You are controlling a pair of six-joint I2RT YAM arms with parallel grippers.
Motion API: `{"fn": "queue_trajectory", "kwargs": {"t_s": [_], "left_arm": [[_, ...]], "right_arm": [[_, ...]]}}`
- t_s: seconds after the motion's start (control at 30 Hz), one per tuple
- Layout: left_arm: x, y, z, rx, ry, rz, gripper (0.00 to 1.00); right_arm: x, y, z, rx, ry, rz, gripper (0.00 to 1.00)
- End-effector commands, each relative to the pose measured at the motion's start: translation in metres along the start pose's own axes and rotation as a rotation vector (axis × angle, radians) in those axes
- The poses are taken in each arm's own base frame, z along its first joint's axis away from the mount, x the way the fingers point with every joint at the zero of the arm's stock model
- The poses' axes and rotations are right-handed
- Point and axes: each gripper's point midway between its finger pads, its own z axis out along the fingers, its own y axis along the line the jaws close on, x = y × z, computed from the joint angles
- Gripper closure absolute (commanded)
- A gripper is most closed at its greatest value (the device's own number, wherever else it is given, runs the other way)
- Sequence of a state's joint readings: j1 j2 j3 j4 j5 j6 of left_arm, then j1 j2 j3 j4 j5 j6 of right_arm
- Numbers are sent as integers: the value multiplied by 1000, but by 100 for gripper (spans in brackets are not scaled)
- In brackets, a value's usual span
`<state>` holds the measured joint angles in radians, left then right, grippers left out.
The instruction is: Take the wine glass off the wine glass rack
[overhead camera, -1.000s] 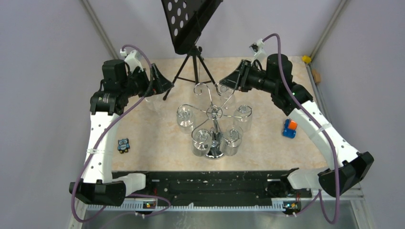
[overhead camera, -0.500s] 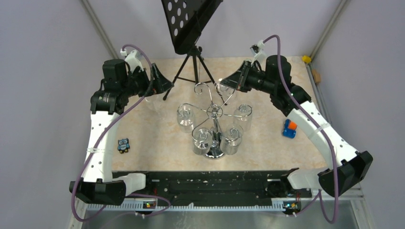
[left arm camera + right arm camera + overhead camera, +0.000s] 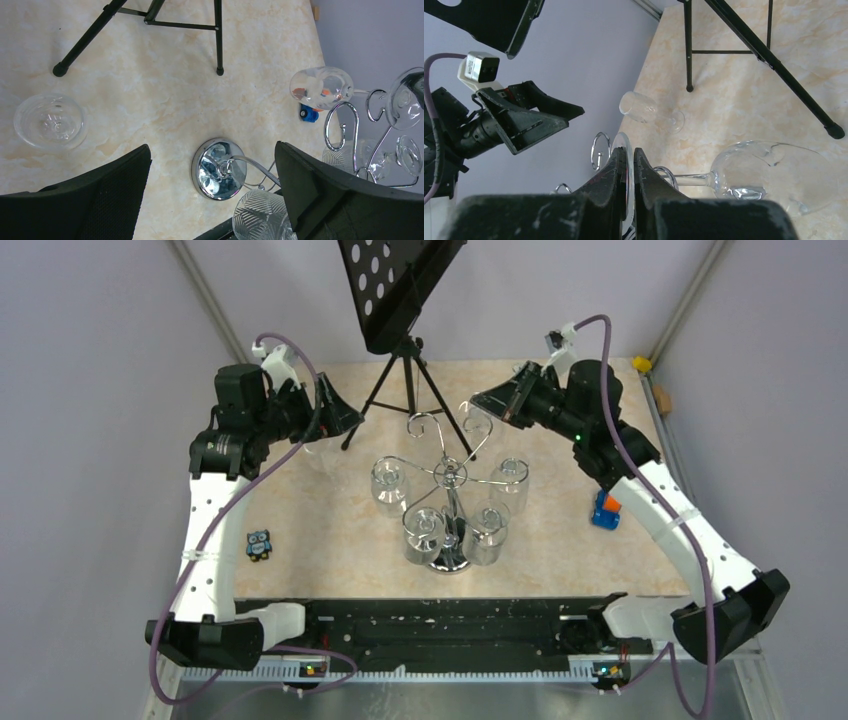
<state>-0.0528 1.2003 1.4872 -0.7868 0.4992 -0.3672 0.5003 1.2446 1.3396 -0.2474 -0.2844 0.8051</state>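
The chrome wine glass rack stands mid-table on its mirrored base; several glasses hang from it bowl-down. My right gripper is shut on the flat foot of a wine glass at the rack's far right scroll arm. The glass hangs bowl-down, and its stem runs past the curled end of that arm. In the top view this glass sits just off the right gripper. My left gripper hovers open at the far left, nothing between its fingers.
Another wine glass stands on the table below the left gripper. A black tripod music stand rises behind the rack. An owl toy lies near left, an orange-and-blue toy at right.
My right gripper has closed on the glass's foot and drawn back to the right, carrying the glass outward along the scroll arm. The left arm has not moved.
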Motion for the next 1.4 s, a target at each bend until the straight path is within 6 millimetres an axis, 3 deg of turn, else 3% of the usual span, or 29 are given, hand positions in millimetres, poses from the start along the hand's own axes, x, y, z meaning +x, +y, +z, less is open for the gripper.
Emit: {"fn": "queue_trajectory", "kwargs": {"t_s": [0.0, 0.33, 0.73, 1.1, 1.37], "left_arm": [[-13, -7, -10, 8, -55, 37, 3], [-17, -8, -14, -1, -86, 43, 3], [-23, -12, -19, 2, -125, 44, 3], [-24, -12, -25, -7, -143, 51, 3], [-24, -12, -28, -18, -149, 61, 3]], "right_arm": [[-36, 22, -20, -44, -147, -18, 100], [-34, 25, -37, -37, -162, -12, 100], [-3, 48, -48, -178, -8, 23, 100], [11, 62, -38, -300, 75, 65, 100], [5, 67, -20, -354, 55, 74, 100]]}}
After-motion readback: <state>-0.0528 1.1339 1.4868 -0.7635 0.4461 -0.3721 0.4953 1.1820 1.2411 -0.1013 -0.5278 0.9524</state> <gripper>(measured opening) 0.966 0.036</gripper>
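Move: At the fingertips of the right hand the glass is already held by its foot, bowl hanging down. The rack's far right hook, now empty, lies about 4 cm back and 2 cm below this hand; the empty far left hook is 8 cm to the left of that one. The rack's hub is some 13 cm back and 4 cm left, and the right-side glass 13 cm back, 6 cm right and 12 cm lower. From the left hand the far right hook is roughly 22 cm right, level both ways. Drawing the pinched glass back about 5 cm towards the hub, the right hand first drifts slightly right and up, then curves left beside the far right hook, ending nearly 2 cm higher. The wrist turns some 15 degrees counter-clockwise late on, its left side rising, and the fingers keep their hold. The left hand, open and empty, eases up 2 cm. ##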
